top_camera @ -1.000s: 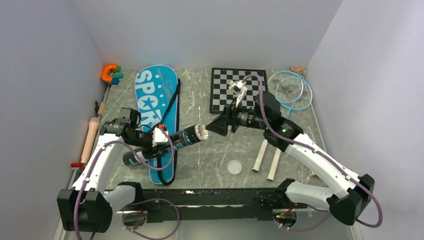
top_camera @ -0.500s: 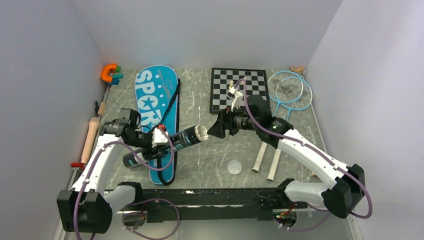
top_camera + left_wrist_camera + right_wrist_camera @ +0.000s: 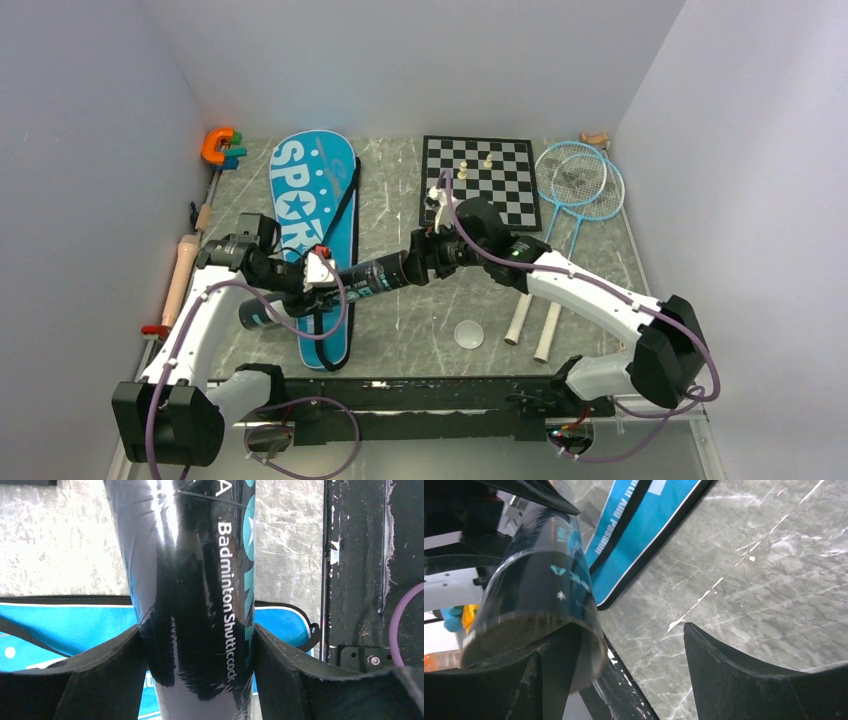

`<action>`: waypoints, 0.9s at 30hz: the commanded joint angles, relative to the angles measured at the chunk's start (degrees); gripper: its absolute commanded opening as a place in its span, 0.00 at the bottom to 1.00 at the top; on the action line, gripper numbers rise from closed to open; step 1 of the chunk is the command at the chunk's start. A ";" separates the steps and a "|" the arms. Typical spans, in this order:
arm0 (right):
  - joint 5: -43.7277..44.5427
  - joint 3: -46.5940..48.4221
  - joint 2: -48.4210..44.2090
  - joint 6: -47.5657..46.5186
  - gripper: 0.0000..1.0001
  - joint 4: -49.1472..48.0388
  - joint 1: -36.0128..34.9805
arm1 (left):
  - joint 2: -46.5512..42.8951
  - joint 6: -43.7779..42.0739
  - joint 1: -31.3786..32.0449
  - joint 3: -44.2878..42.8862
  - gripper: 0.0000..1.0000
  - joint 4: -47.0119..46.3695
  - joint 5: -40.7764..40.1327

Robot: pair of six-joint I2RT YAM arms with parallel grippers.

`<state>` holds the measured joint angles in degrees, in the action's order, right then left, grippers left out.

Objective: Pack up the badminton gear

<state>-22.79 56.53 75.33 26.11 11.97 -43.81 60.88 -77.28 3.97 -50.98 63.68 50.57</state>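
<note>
My left gripper is shut on the long black tube, holding it level above the blue SPORT bag. My right gripper is open at the tube's open right end. One finger sits at the tube's mouth and the other hangs over bare table. Two light-blue rackets lie at the back right, their white handles pointing toward the near edge.
A chessboard with a few pieces lies behind my right arm. A small clear round lid rests on the table in front. An orange clamp and a wooden-handled tool lie along the left wall.
My right gripper moved left up to the tube's open end and opened a little wider. The white shuttlecock that stuck out of the tube's mouth no longer shows. The left arm held still.
</note>
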 commanded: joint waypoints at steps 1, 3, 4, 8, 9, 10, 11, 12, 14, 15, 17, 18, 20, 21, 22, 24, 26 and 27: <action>4.18 3.00 2.21 -0.41 0.78 -2.83 -2.68 | 0.34 -0.41 0.34 -4.74 0.00 0.22 6.02; 4.22 3.35 3.08 -0.28 0.78 -4.37 -3.45 | 0.58 -0.48 0.36 -5.57 0.00 0.53 6.31; 4.02 3.63 3.66 -0.23 0.78 -4.92 -3.73 | 0.66 -0.55 0.40 -5.82 0.00 0.71 6.52; 3.32 5.48 5.92 -0.48 0.79 -6.20 -4.53 | 0.99 -0.79 0.52 -6.17 0.00 0.98 7.19; 3.08 5.96 6.33 -0.57 0.79 -6.43 -4.64 | 1.11 -0.85 0.63 -6.01 0.00 0.94 7.26; 2.82 6.36 6.74 -0.66 0.79 -6.67 -4.61 | 1.08 -0.74 0.61 -5.92 0.00 0.87 7.26; 2.66 6.80 7.03 -0.70 0.79 -6.82 -4.65 | 1.16 -0.69 0.68 -5.81 0.00 0.71 7.22; 2.37 7.17 7.28 -0.64 0.80 -7.01 -4.70 | 1.21 -0.68 0.71 -5.61 0.00 0.48 7.16; 1.91 7.54 7.33 -0.55 0.81 -7.43 -4.71 | 1.32 -0.60 0.78 -5.08 0.00 0.10 7.01; 1.57 7.68 7.19 -0.47 0.84 -7.60 -4.70 | 1.40 -0.67 0.78 -4.72 0.00 -0.02 6.97; 0.82 7.83 6.28 -0.29 0.87 -7.64 -4.62 | 1.34 -0.79 0.78 -3.99 0.00 -0.42 6.64; 0.91 7.86 5.44 -0.27 0.88 -7.34 -4.54 | 1.39 -0.98 0.78 -3.63 0.00 -0.67 6.34; 1.05 7.66 3.39 -0.27 0.92 -6.06 -4.13 | 1.23 -1.53 0.78 -3.06 0.00 -0.64 5.62; 0.99 7.38 2.13 -0.27 0.95 -5.36 -3.44 | 1.07 -1.78 0.76 -2.84 0.00 -0.58 4.95; 0.87 6.73 0.68 -0.15 0.98 -4.56 -3.02 | 0.92 -2.13 0.77 -2.58 0.00 -0.53 4.69; 0.37 5.12 -2.75 0.10 1.00 -3.13 -0.93 | 0.59 -3.00 0.78 -2.03 0.00 -0.36 3.24; -0.12 3.65 -6.99 0.29 1.00 -1.30 1.13 | 0.34 -3.84 0.70 -1.30 0.00 -0.35 1.83; -0.42 2.86 -8.79 0.46 1.00 -0.47 1.97 | 0.23 -4.24 0.73 -0.71 0.00 -0.39 1.26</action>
<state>-21.67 61.14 75.09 26.13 9.34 -45.15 62.61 -78.63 4.58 -52.93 63.81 50.46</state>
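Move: The mouth of the shuttlecock tube is beside the right hand, about 2 cm to its left and 3 cm back, nearly level in height, with the nearer finger reaching over or into it. The blue racket bag lies some 26 cm left of that hand and 2 cm farther out, the chessboard about 16 cm right and 19 cm ahead, both some 17 cm below. From the left hand, which already grips the tube, the mouth lies about 18 cm to the right, 3 cm ahead and 6 cm higher. With its nearer finger at the tube's mouth, the right hand dips about a centimetre, then pushes left towards the left hand, along the tube, some 4 cm in all while rising again and easing slightly forward; it then spreads its fingers from mostly to fully open and draws back right and up, a good 2 cm each way. The left hand keeps its grip on the tube and stays nearly in place as a brace. ##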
